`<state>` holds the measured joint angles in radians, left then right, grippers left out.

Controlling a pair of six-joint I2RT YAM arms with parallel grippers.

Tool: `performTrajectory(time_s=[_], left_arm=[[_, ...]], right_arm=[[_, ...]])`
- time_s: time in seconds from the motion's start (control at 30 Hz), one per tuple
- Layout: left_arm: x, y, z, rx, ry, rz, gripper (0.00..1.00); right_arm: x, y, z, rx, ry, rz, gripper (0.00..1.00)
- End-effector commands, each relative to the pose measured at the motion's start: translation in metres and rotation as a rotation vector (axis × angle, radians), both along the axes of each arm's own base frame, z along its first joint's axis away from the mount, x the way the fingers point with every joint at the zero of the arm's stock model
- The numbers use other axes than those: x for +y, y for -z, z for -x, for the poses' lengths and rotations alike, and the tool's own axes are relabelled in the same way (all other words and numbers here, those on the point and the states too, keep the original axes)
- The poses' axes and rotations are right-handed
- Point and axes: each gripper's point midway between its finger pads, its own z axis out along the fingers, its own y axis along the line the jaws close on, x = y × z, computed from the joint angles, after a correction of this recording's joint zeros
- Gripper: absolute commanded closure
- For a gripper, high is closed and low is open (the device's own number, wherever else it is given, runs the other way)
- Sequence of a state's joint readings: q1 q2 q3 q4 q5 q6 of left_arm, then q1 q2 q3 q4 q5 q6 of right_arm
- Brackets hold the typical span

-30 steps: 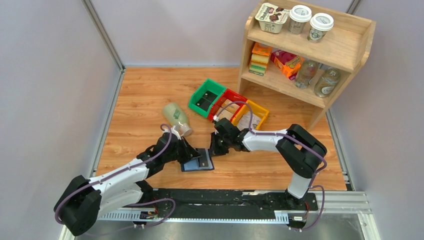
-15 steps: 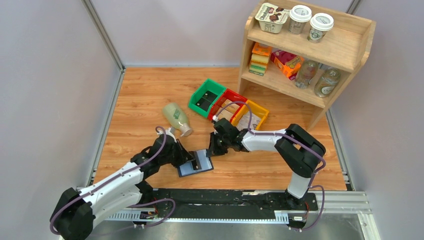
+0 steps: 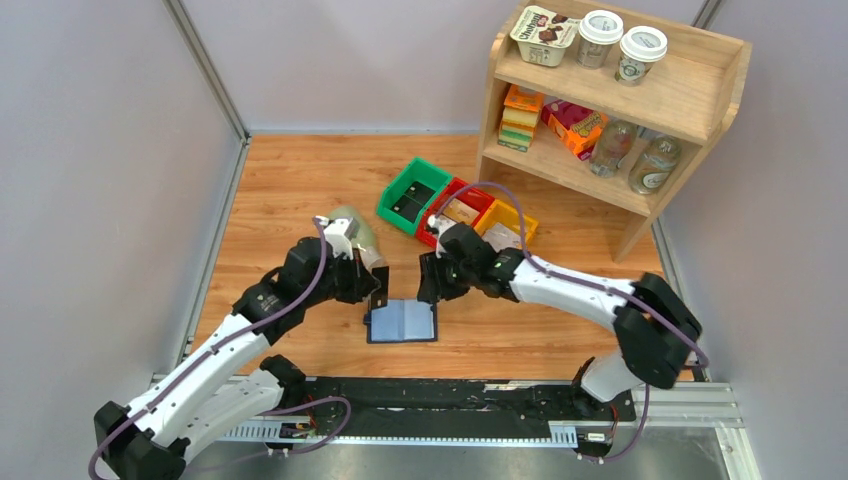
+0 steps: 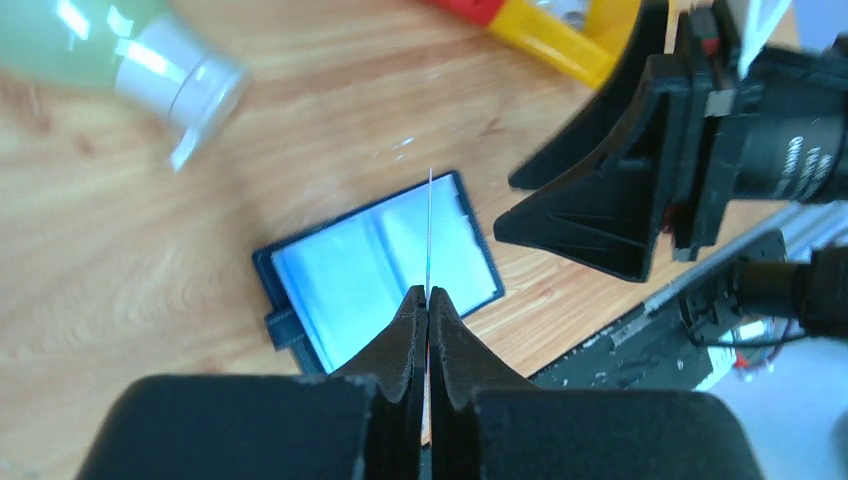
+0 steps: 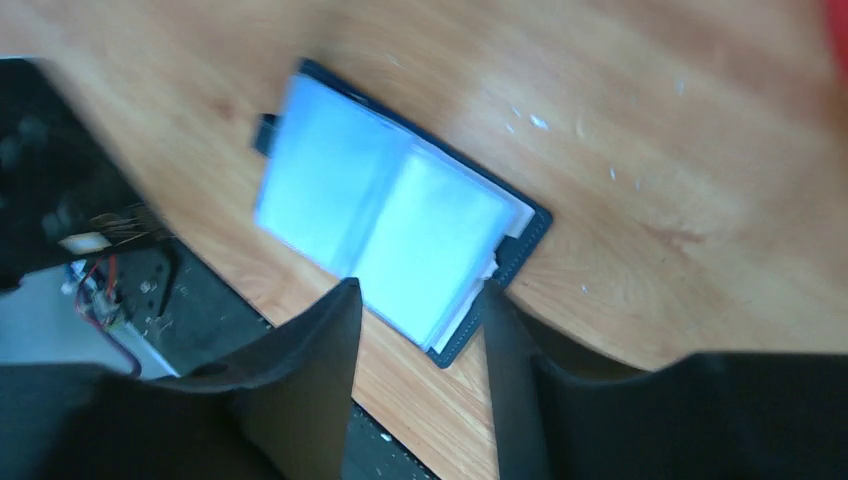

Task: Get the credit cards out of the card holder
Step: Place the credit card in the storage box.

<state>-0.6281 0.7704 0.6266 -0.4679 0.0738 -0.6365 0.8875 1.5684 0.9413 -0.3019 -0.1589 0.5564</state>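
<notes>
The card holder (image 3: 402, 321) lies open and flat on the table, its pale blue sleeves (image 5: 390, 230) facing up. My left gripper (image 4: 428, 295) is shut on one of the credit cards (image 4: 430, 230), seen edge-on as a thin line sticking up from the fingertips, above the holder (image 4: 375, 275). In the top view this gripper (image 3: 376, 290) hovers over the holder's back left corner. My right gripper (image 5: 418, 290) is open and holds nothing, hanging over the holder's right edge (image 3: 430, 292). Other cards show only as pale layers in the right sleeve.
A pale green bottle (image 3: 352, 232) lies on its side just behind the left gripper. Green (image 3: 413, 195), red (image 3: 455, 208) and yellow (image 3: 505, 222) bins stand behind the right arm. A wooden shelf (image 3: 620, 100) with groceries fills the back right. The black rail (image 3: 450, 400) runs along the near edge.
The left gripper closed on a card and rose back-left with it. The right gripper opened and let go of the holder's edge. The holder now lies flat and square.
</notes>
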Motion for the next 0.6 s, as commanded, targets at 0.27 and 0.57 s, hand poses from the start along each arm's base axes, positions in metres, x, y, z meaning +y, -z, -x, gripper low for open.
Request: performTrajectory(time_s=[0.27,0.57], left_arm=[[-0.029,-0.109,0.041,-0.487,0.764,-0.122,0.97],[-0.041,-0.132,0.049,-0.603,0.954,-0.123,0.97]], right_arm=[[0.004,-0.211,0.014,-0.621,-0.461,-0.292,0.08],[0.027,-0.236,0.043,-0.592,-0.738,-0.395,0.12]])
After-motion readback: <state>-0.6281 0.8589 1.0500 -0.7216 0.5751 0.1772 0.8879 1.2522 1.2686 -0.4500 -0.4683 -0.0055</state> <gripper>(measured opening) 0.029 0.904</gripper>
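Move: The credit card, already pinched in the left hand, lies about 10 cm left of the right hand, 1 cm ahead and some 7 cm above it. From the right hand the open card holder is roughly 5 cm back, 5 cm left and 6 cm below. From the left hand, the green box waits about 25 cm ahead, 7 cm right and 13 cm below; the bottle lies some 13 cm ahead, 6 cm left and 12 cm down. The empty right hand climbs fast, about 23 cm, up from beside the card holder, spreading its fingers from under half to nearly wide open and swinging counter-clockwise as they tip up to point left at the card. The left hand keeps its pinch on the card and lifts it some 12 cm, drawing back and a little right, while its wrist turns about 45 degrees clockwise and tips up so that card and fingers point right towards the right hand's open fingers. ##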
